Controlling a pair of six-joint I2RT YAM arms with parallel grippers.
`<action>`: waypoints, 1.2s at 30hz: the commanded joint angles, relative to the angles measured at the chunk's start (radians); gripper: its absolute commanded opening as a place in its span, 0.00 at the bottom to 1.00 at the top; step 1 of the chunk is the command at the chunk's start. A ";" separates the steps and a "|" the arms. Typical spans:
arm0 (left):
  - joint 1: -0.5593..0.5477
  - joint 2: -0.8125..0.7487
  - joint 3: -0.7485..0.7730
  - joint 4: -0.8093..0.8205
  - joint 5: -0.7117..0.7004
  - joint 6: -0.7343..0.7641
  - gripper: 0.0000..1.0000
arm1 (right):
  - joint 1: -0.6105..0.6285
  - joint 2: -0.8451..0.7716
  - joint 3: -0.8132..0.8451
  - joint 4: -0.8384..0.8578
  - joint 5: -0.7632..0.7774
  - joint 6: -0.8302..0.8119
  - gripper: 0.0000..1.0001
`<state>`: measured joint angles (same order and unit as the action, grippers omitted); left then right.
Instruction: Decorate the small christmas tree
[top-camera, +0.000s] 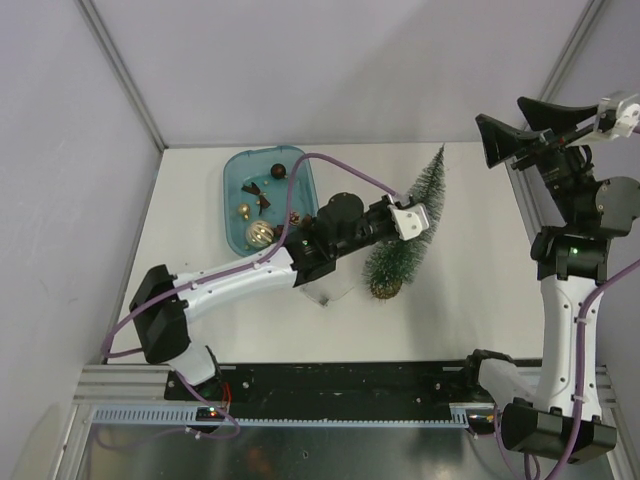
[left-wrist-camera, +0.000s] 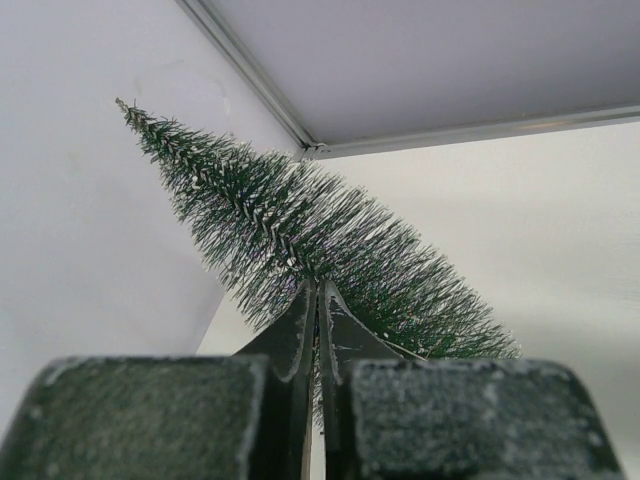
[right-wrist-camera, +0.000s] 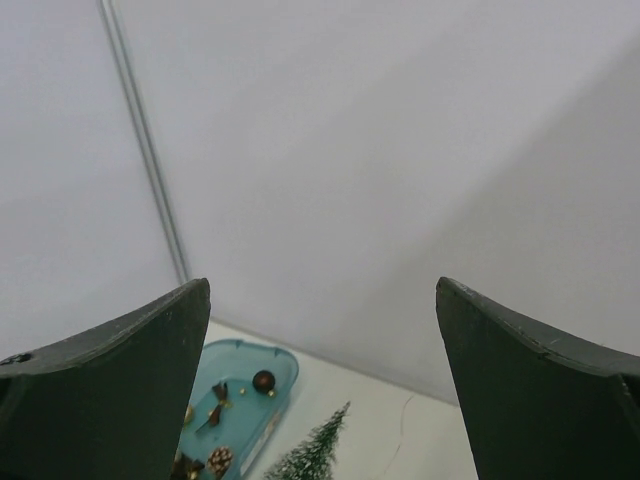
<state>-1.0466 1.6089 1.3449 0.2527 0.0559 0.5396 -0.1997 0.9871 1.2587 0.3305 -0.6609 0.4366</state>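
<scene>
The small christmas tree (top-camera: 425, 190), dark green with frosted tips and a round brown base, leans at a slant right of the blue tray (top-camera: 236, 170), tip toward the back wall. My left gripper (top-camera: 415, 221) is shut on its mid-section. In the left wrist view the fingers (left-wrist-camera: 295, 325) are pinched together in the bristles of the tree (left-wrist-camera: 300, 225). My right gripper (top-camera: 525, 125) hangs open high at the far right, holding nothing. From there its spread jaws (right-wrist-camera: 320, 285) point slightly upward toward the wall, with the tray (right-wrist-camera: 285, 372) and the tree's tip (right-wrist-camera: 318, 448) low in view.
The tray holds ornaments: a dark brown ball (top-camera: 279, 170), a gold ball (top-camera: 259, 234), a brown bow (top-camera: 258, 193) and a pine cone (top-camera: 295, 217). Grey walls enclose the white table (top-camera: 470, 310) at the back and sides. The left arm's purple cable (top-camera: 345, 168) arcs over the tray.
</scene>
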 joint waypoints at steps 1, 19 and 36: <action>0.003 -0.076 -0.033 0.006 0.008 0.026 0.02 | -0.013 -0.027 0.013 0.058 0.118 0.017 0.99; 0.003 -0.281 0.002 -0.098 -0.045 0.076 1.00 | -0.011 -0.033 0.013 0.060 0.118 0.108 0.99; 0.613 -0.242 0.328 -0.612 -0.024 -0.403 1.00 | 0.570 0.024 0.226 -0.389 0.450 -0.307 0.99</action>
<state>-0.6243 1.3285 1.6585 -0.1402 -0.0586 0.3206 0.1841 1.0206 1.3918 0.1097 -0.3885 0.3138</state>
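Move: From the left gripper, whose shut fingers are at the upper branches of the tree, the ornament tray lies about 22 cm ahead, 32 cm left and 31 cm below. The tree's middle is about 2 cm back, 1 cm right and 10 cm below, and the battery box some 3 cm back, 19 cm left and 32 cm below. From the raised right gripper, the tree's middle is about 4 cm back, 10 cm left and 32 cm below. Open the left fingers wide at the tree's branches, letting go of the light wire, and back off to the left while rising. Then sweep faster left and forward, high across towards the tray's side, about 23 cm left and 18 cm up in all, swinging the fingers some 30 degrees counter-clockwise. Keep the right gripper open; ease it slightly up and right, then bring it left over the tree's tip. ##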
